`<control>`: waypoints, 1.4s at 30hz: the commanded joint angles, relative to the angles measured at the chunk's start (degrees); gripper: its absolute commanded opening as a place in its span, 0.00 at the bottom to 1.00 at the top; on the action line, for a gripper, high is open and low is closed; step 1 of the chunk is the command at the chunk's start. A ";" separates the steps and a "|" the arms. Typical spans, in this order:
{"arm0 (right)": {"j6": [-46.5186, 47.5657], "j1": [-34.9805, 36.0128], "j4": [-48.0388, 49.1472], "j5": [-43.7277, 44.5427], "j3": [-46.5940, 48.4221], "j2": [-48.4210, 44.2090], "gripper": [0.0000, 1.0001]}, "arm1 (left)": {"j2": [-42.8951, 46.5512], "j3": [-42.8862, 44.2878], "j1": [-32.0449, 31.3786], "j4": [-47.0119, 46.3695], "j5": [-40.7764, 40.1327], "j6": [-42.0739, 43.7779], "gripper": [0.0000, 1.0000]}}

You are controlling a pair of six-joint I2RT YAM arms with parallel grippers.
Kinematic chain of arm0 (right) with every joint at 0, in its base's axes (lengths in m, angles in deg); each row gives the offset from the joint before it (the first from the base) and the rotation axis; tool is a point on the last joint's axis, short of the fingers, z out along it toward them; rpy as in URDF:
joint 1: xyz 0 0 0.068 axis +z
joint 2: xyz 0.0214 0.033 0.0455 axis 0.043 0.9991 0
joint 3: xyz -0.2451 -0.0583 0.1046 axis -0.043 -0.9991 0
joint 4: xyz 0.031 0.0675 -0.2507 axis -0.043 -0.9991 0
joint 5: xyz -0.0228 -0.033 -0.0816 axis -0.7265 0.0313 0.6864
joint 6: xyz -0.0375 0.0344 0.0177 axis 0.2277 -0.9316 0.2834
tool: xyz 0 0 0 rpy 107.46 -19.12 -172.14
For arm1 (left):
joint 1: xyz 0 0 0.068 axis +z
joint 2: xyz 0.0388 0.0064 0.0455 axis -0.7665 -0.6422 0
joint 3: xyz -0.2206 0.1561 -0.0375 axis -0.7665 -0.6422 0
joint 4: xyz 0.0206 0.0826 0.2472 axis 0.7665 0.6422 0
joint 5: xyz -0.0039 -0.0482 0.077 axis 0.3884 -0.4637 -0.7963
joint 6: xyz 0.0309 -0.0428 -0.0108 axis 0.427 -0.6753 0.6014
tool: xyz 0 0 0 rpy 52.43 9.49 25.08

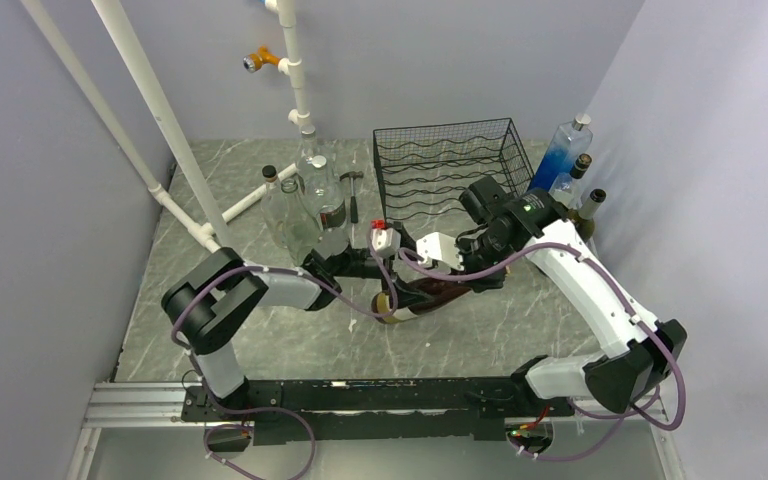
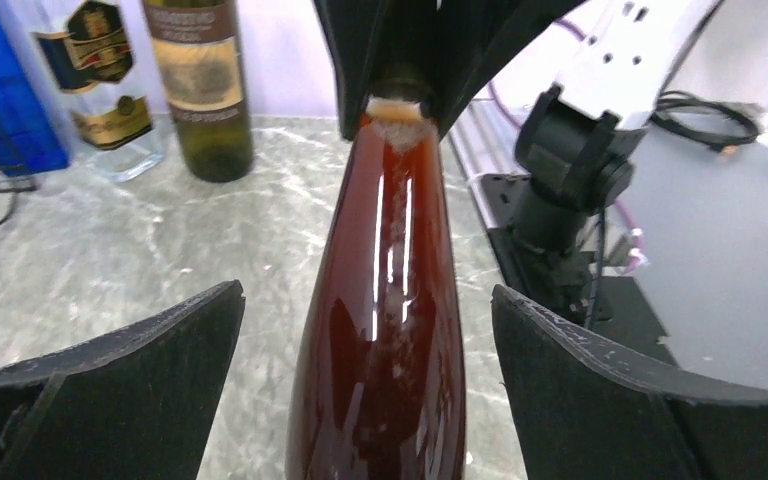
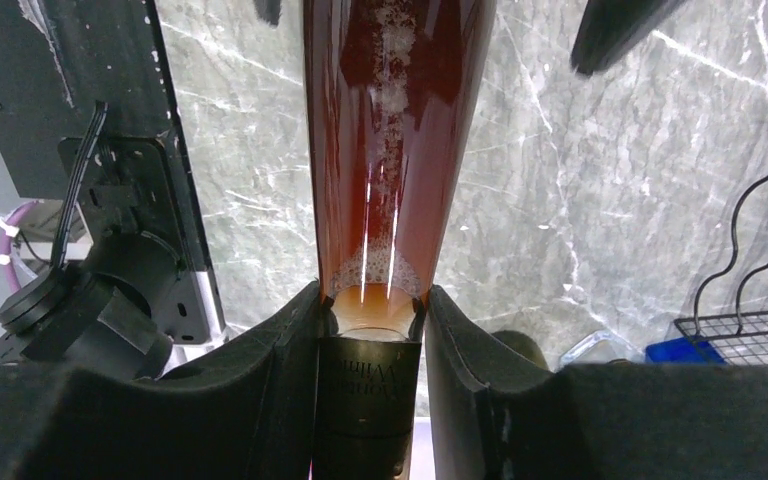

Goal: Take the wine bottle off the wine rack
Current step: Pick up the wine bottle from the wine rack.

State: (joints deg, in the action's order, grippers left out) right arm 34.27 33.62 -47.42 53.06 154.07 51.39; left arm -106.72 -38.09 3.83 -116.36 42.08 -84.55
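The wine bottle, dark amber glass with a black foil neck, hangs level over the table in front of the black wire wine rack, apart from it. My right gripper is shut on its neck; in the right wrist view both fingers press the foil below the shoulder. My left gripper stands open around the bottle's body. In the left wrist view the body runs between the wide-apart fingers, with a gap on each side.
Several clear bottles and a hammer stand left of the rack, next to white pipes. More bottles line the right wall, among them a green one. Walls close in on three sides.
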 commanded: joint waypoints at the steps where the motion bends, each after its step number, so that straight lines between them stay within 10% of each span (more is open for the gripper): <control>1: 1.43 2.02 3.99 -2.01 4.67 -0.33 0.00 | -2.91 5.09 0.07 -5.20 9.81 -9.29 1.00; 19: 0.64 7.29 5.47 4.57 8.91 3.23 0.00 | -12.62 20.77 0.16 9.39 24.46 -19.97 0.92; 42: 0.37 8.17 5.79 6.12 12.70 4.60 0.00 | -19.70 24.00 0.07 -8.73 29.53 -39.32 0.62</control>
State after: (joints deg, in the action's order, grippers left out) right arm 33.64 41.55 -48.01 58.50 161.68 57.24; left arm -125.52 -15.51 4.75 -120.76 67.58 -116.52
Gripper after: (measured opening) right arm 0.390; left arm 0.659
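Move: The wine bottle hangs almost level in the air, its neck already in my right fingers, its middle some 7 cm left and 3 cm back of them. For my left hand the bottle's middle is about 2 cm right, 1 cm back and 2 cm lower, between the open fingers; my right fingers are roughly 9 cm right and 2 cm ahead. The empty wine rack stands about 23 cm ahead and 7 cm right of my left hand, some 12 cm lower. With the wine bottle's body between my left fingers, I slide that hand about 3 cm right and 2 cm back along it towards the neck, swinging some 25 degrees clockwise and rolling the wrist, then close the fingers by a third until they meet its sides. My right hand keeps its pinch on the neck and brings the bottle about 3 cm left, a little forward and up. ##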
